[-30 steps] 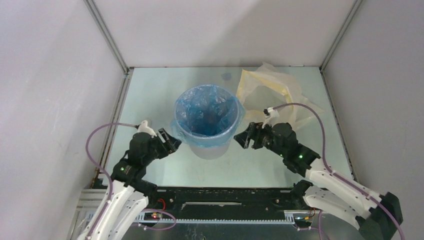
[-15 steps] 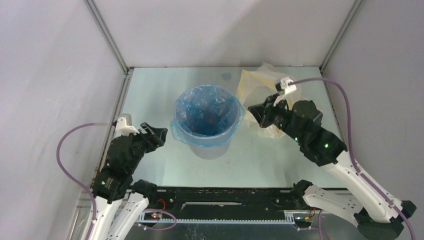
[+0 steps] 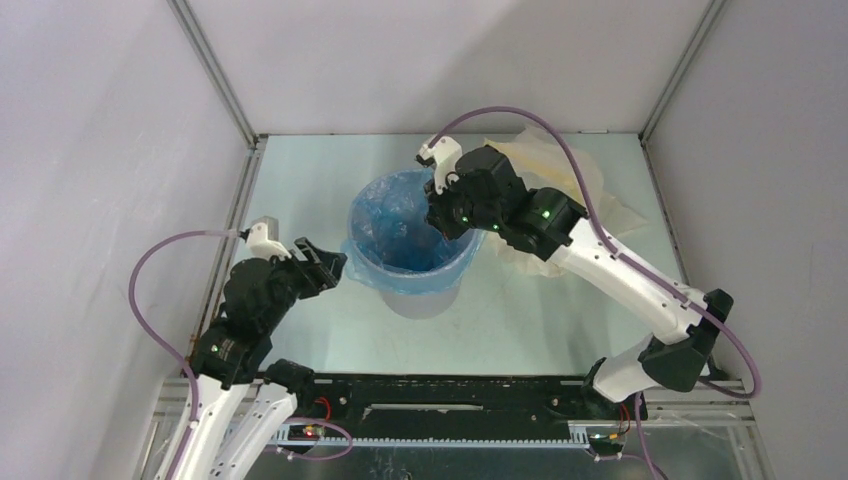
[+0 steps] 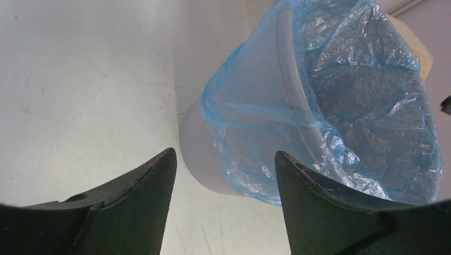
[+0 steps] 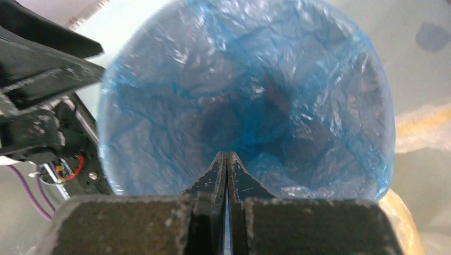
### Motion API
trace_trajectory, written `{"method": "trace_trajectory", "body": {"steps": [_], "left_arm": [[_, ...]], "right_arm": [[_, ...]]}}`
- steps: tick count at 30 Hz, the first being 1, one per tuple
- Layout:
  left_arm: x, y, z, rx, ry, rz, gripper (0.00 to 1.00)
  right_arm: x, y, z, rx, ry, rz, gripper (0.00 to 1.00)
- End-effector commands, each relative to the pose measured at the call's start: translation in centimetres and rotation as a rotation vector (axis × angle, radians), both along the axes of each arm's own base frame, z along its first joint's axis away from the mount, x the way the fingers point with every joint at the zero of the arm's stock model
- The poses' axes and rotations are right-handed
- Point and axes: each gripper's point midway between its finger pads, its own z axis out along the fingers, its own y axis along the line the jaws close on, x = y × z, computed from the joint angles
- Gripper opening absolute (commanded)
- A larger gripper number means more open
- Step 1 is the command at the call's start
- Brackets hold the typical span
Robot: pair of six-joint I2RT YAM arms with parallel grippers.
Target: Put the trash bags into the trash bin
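The pale grey trash bin [image 3: 425, 297] stands mid-table. The blue trash bag [image 3: 410, 230] lines it, with its edge folded out over the rim. In the left wrist view the bag [image 4: 361, 95] hangs down the bin wall [image 4: 194, 154]. My left gripper [image 3: 335, 268] is open and empty just left of the bin, which shows between its jaws [image 4: 223, 154]. My right gripper [image 3: 442, 215] is shut and points down over the bin's back right rim. Its tips [image 5: 227, 155] hang above the bag-lined inside [image 5: 244, 95], and I see nothing held.
A larger pale yellow plastic bag [image 3: 570, 170] lies at the back right behind the bin, partly under my right arm. It also shows in the right wrist view [image 5: 420, 127]. Enclosure walls stand on three sides. The left arm [image 5: 37, 79] shows beyond the bin.
My right arm has swung from the bin's right side up over its back rim, gripper now pointing down into it. My left gripper drew back left, then edged toward the bin again.
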Motion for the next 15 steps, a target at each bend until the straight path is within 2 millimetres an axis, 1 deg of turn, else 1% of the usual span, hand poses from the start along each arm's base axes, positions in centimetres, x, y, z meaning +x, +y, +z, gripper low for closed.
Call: {"method": "trace_trajectory", "body": {"steps": [1,3,5,8,10,11,12,13,14,15], "left_arm": [[0.7,-1.1,0.0,-0.01,-0.025,-0.054,0.75],[1.0,-1.4,-0.7,-0.008,-0.003,-0.067,0.75],[1.2,-1.6,-1.2,-0.004,0.019,-0.071,0.75],[1.6,-1.7,-2.0,-0.002,0.042,-0.071,0.75],[1.7,-1.9,-2.5,-0.005,0.055,-0.075,0.75],[1.8,-2.0,-2.7,-0.007,0.06,-0.077,0.75],[1.9,-2.0,-2.8,-0.008,0.06,-0.077,0.75],[1.9,-2.1,-2.9,-0.01,0.062,-0.079,0.75],[2.0,-2.1,-2.9,-0.013,0.063,-0.079,0.75],[2.0,-2.2,-2.9,-0.013,0.062,-0.082,0.75]], "right_arm": [[0.5,-1.8,1.3,-0.008,-0.034,-0.054,0.0],[0.8,-2.4,1.6,0.012,-0.027,-0.065,0.0],[1.3,-3.6,2.1,0.03,-0.025,-0.099,0.0],[2.2,-6.3,2.6,0.073,-0.02,-0.182,0.0],[2.4,-8.0,2.1,0.123,0.006,-0.209,0.0],[2.6,-9.0,2.0,0.158,0.017,-0.229,0.02],[2.7,-9.8,1.4,0.191,0.042,-0.237,0.14],[2.6,-10.3,0.8,0.221,0.068,-0.232,0.32],[2.6,-10.9,0.2,0.249,0.09,-0.231,0.46],[2.7,-11.3,-0.3,0.275,0.108,-0.237,0.54]]}}
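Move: The bin lined with the blue trash bag has its middle about 2 cm ahead of the right hand, 5 cm to its left and some 18 cm below. The yellow-white trash bag lies crumpled on the table, roughly 24 cm farther out than the right hand, 24 cm to its right and 30 cm lower. From the left hand the bin's middle is about 7 cm ahead, 17 cm to the right and 10 cm lower. Swing the right gripper out from over the bin, about 10 cm to the right and a little forward at nearly constant height, to just past the right rim; turn it some 15 degrees clockwise and start opening the shut fingers only at the end. Meanwhile lower the open left gripper about 4 cm beside the bin's left side, easing right towards the bin and tipping the fingers slightly down. ##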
